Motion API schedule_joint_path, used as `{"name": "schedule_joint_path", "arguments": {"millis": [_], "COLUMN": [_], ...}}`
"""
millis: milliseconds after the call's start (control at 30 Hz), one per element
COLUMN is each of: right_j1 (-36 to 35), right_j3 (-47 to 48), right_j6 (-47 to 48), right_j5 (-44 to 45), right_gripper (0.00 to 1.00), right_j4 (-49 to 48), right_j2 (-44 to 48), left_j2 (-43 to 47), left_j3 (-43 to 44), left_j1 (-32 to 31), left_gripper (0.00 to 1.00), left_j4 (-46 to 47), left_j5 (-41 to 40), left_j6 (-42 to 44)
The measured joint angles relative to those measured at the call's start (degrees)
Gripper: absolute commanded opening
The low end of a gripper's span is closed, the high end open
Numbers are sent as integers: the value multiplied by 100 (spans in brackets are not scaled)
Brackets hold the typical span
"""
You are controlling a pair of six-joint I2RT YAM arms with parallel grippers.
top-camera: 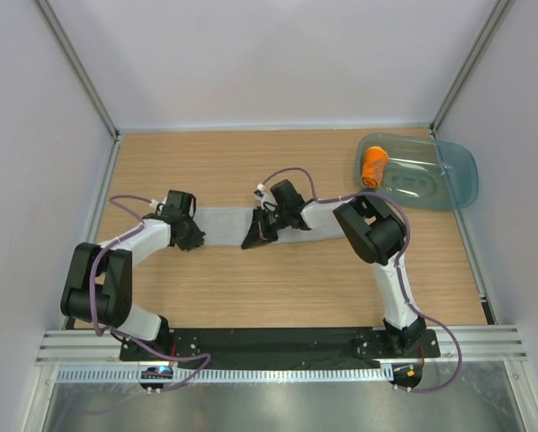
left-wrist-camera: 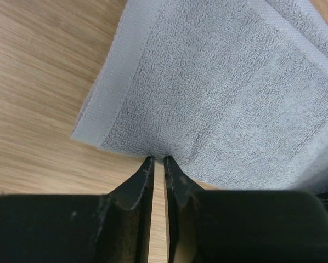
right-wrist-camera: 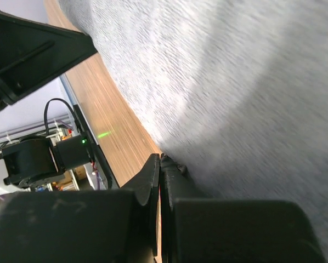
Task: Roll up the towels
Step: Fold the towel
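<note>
The light grey towel [top-camera: 224,221] lies flat as a long strip on the wooden table, its weave filling the left wrist view [left-wrist-camera: 219,82] and the right wrist view [right-wrist-camera: 235,82]. My left gripper [top-camera: 193,239] [left-wrist-camera: 158,159] is at the strip's near left corner, its jaws almost together and nipping the hem. My right gripper [top-camera: 255,238] [right-wrist-camera: 160,158] is shut, with its tips touching the near edge at mid-strip. The orange towel [top-camera: 373,166] is rolled into a short cylinder and lies in the tub.
A translucent blue-green tub [top-camera: 449,180] sits at the back right corner. White walls with metal posts close in the table on three sides. Part of the left arm [right-wrist-camera: 27,55] shows as a dark shape near my right wrist.
</note>
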State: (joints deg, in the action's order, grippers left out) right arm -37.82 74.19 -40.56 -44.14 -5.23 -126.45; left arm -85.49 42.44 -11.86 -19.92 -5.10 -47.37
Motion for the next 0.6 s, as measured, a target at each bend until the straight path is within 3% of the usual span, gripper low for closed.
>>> {"name": "schedule_joint_path", "arguments": {"millis": [600], "right_j1": [1150], "right_j3": [-1255], "right_j6": [164], "right_j5": [-756], "right_gripper": [1], "right_j4": [-308], "right_j2": [575], "left_j2": [-216], "left_j3": [166], "left_j1": [326], "left_gripper": [9], "left_j4": [87], "left_j5": [240], "left_j6": [-26]}}
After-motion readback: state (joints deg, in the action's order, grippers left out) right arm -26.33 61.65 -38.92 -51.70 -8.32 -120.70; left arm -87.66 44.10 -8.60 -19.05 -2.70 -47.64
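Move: The right hand already grips the grey towel by its near edge; the towel's middle lies roughly 5 cm ahead and 5 cm to the right, at about table height. Beyond it in the direction of the pull, the orange rolled towel lies about 22 cm ahead and 37 cm right of this hand. The left fingertips are on the same near edge; its left corner is some 6 cm to their left, level ahead, the towel's middle about 6 cm ahead and 19 cm right. Rightwards, low over the table, the right hand drags the grey towel by its near edge for about 8 cm, easing 1 cm forward and turning slightly clockwise, fingers kept shut. The left hand stays low and nearly shut at the same edge, creeping a bit over 1 cm forward and slightly left, while the towel's left corner is drawn towards its fingertips. ##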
